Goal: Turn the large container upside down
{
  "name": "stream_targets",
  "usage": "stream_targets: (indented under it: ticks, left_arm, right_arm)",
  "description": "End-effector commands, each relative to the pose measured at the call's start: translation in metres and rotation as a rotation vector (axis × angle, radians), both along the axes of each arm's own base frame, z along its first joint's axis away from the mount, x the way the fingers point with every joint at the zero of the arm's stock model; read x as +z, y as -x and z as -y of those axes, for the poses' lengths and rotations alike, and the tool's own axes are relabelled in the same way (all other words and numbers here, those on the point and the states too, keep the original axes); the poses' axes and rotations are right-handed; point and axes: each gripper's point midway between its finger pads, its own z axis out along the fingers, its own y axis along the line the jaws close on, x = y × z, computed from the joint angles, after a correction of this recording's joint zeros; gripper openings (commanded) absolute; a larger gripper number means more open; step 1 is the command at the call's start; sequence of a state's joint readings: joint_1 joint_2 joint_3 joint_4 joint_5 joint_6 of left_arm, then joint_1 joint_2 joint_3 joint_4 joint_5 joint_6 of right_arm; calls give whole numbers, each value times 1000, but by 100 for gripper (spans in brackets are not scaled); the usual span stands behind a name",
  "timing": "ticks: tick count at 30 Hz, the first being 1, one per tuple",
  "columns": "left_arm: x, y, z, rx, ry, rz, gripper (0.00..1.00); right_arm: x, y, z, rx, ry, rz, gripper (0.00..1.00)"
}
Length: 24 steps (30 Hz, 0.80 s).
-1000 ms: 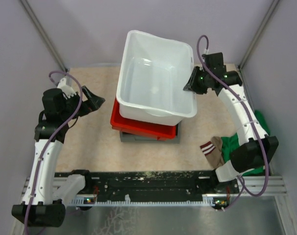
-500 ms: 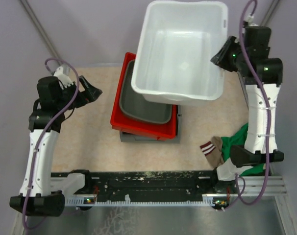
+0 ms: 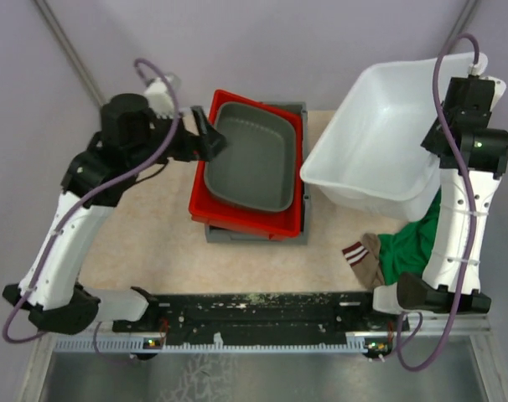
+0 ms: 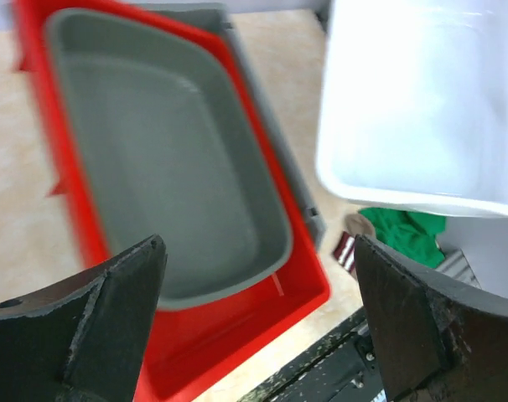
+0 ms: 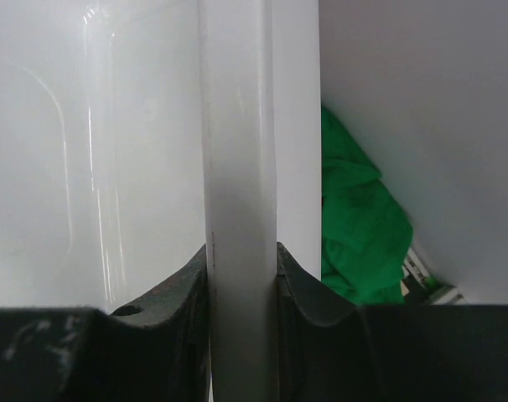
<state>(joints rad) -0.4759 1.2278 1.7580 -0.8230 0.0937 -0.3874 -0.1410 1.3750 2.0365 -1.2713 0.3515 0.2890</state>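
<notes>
The large container (image 3: 380, 134) is a white plastic tub, held in the air at the right of the table with its open side facing up and tilted toward the left. My right gripper (image 5: 241, 276) is shut on its rim (image 5: 237, 167), one finger inside the wall and one outside. From above, the right gripper (image 3: 445, 138) sits at the tub's right edge, mostly hidden under its wrist. My left gripper (image 3: 208, 134) hangs open over the left rim of a grey tub (image 3: 250, 155). In the left wrist view the left gripper (image 4: 258, 251) holds nothing, and the white container (image 4: 422, 100) fills the upper right.
The grey tub (image 4: 162, 159) nests in a red bin (image 3: 246, 219) that sits on a dark grey bin (image 3: 254, 236) at mid table. A green cloth (image 3: 413, 243) and a striped sock (image 3: 363, 255) lie at the front right, under the lifted container.
The right arm has swung the white container off the stack, up and over to the right. The left arm has reached right to the stack's left rim, its jaws still open.
</notes>
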Motion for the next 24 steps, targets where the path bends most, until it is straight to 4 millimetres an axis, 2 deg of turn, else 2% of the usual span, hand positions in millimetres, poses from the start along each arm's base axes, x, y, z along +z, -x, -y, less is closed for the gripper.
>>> stream_targets:
  ticks: [1, 4, 7, 10, 14, 20, 24]
  left_arm:
    - [-9, 7, 67, -102, -94, -11, 99]
    - [-20, 6, 95, -155, -135, -5, 100]
    - [-28, 1, 104, -178, -153, -2, 100]
    - [-36, -2, 109, -191, -169, -15, 100]
    - [-44, -1, 110, -193, -170, -32, 100]
    - [-59, 2, 99, -151, -172, -64, 100]
    - [-69, 6, 90, -117, -169, -85, 100]
  right_arm:
    - [47, -3, 13, -38, 111, 181, 0]
    - [42, -10, 9, 16, 127, 159, 0]
    - [22, -22, 0, 101, 124, 111, 0]
    - [-2, -38, -17, 225, 86, 82, 0]
    - [-27, -56, -53, 414, -21, 89, 0]
    - [-53, -78, -105, 633, -212, 110, 0]
    - [-71, -96, -154, 720, -246, 84, 0]
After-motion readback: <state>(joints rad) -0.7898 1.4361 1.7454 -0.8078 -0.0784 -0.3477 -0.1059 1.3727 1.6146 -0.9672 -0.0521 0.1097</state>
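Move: About 23 cm to the left hand's right, 3 cm back and 13 cm lower is the near left corner of the white container; the container's middle is some 40 cm right, 7 cm ahead and 10 cm below. The red box lies roughly 9 cm right, 12 cm ahead and 28 cm below. The right hand still pinches the container's right wall, whose middle is about 14 cm left, 4 cm ahead and 8 cm below, with the red box some 42 cm left, 12 cm ahead and 25 cm below. Swinging quickly right over the red box, about 11 cm, the open left hand closes in on the container's left rim, then sinks for some 8 cm in all, without gripping. The right hand keeps its pinch on the right wall and lowers it about 10 cm while bringing it left and forward towards the red box, turning some 25 degrees counter-clockwise. ##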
